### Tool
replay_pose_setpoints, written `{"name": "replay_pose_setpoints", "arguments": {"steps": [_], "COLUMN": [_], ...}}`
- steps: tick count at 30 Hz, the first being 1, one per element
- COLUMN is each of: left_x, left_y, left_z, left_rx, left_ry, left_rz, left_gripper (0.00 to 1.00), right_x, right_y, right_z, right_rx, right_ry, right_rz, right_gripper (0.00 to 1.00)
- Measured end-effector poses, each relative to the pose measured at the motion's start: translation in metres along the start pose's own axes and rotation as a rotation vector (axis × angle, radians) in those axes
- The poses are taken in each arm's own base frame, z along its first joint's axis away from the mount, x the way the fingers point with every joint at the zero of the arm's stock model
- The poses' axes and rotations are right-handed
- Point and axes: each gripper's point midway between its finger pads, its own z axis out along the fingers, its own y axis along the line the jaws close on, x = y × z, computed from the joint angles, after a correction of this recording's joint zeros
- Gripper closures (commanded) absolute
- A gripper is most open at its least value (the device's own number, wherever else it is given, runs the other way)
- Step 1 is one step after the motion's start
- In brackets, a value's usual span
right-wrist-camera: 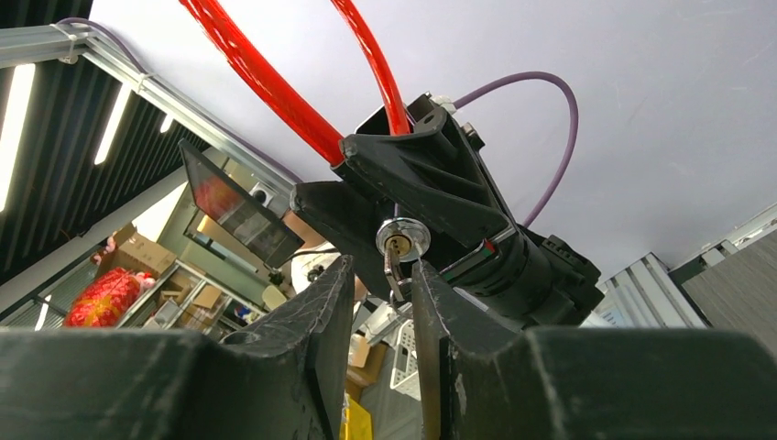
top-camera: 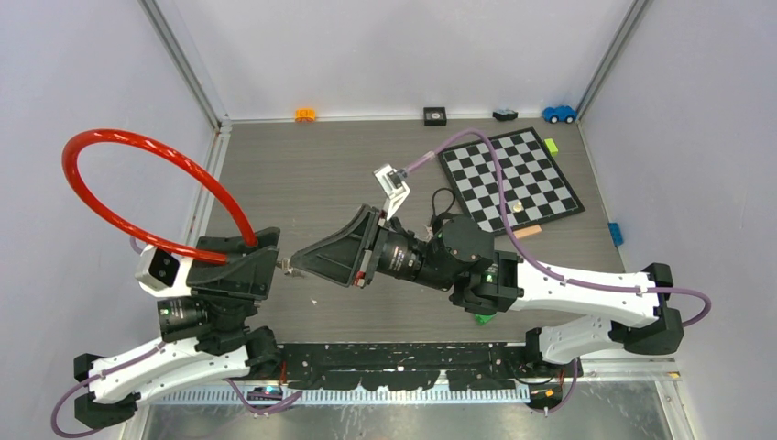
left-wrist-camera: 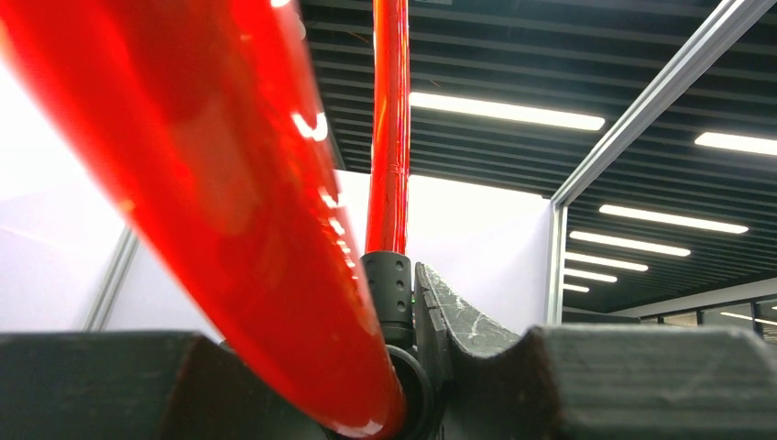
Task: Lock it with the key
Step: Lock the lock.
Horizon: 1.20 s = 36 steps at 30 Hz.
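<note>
A red cable lock (top-camera: 137, 147) loops up and left from its black lock body, which my left gripper (top-camera: 263, 265) is shut on. In the left wrist view the red cable (left-wrist-camera: 229, 202) and the black barrel (left-wrist-camera: 389, 284) fill the space between the fingers (left-wrist-camera: 476, 339). The silver key (right-wrist-camera: 392, 270) hangs from the round keyhole (right-wrist-camera: 402, 240) at the body's end. My right gripper (right-wrist-camera: 383, 275) is open around the key, its right finger close against it and a gap on the left. From above, the right gripper (top-camera: 307, 264) faces the left one, tip to tip.
A chessboard (top-camera: 510, 181) lies at the back right with a purple cable across it. Small toys line the back wall: an orange one (top-camera: 305, 115), a black one (top-camera: 434, 115) and a blue car (top-camera: 559, 114). A white bracket (top-camera: 392, 188) is mounted on my right gripper.
</note>
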Motion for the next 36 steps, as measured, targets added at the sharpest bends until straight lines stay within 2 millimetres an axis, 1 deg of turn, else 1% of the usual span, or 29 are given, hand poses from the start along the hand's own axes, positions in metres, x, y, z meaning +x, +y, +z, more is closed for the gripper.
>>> {"name": "replay_pose_setpoints", "arguments": {"steps": [5, 9, 21, 25, 29, 33, 36], "left_x": [0.0, 0.0, 0.001, 0.0, -0.002, -0.002, -0.002], "left_y": [0.0, 0.0, 0.0, 0.0, -0.001, -0.001, 0.0], "left_z": [0.0, 0.0, 0.0, 0.001, 0.001, 0.001, 0.001], "left_rx": [0.0, 0.0, 0.0, 0.001, 0.003, 0.004, 0.002], "left_ry": [0.0, -0.001, 0.0, -0.004, -0.009, -0.012, -0.013], "left_rz": [0.0, 0.0, 0.0, -0.001, -0.001, -0.001, -0.001], "left_gripper": [1.0, 1.0, 1.0, 1.0, 1.0, 1.0, 1.0], "right_x": [0.004, 0.006, 0.011, 0.012, 0.011, 0.011, 0.01], "right_y": [-0.003, -0.003, 0.0, -0.002, -0.003, -0.003, -0.003], "right_z": [0.002, 0.002, 0.001, 0.003, 0.005, 0.006, 0.006], "right_rx": [0.003, -0.001, -0.021, -0.019, -0.021, -0.025, -0.033], "right_ry": [0.012, 0.021, 0.048, 0.052, 0.047, 0.047, 0.042], "right_rz": [0.0, -0.001, -0.014, -0.027, -0.038, -0.069, -0.123], "right_gripper": [0.69, 0.74, 0.75, 0.83, 0.98, 0.99, 0.99]}}
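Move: The key sticking out of the lock is at the right hand's parted fingertips, about 2 cm to the left and roughly level. The lock, still gripped by the left hand, is some 4 cm to the right hand's left, level with it. Its red cable arches up about 15 cm left, 8 cm ahead and 8 cm above. From the left hand the key lies some 4 cm right, 2 cm back and slightly lower. The right hand eases 1 cm left, pinches the key shut, rolling some 8 degrees counter-clockwise, facing the lock. ##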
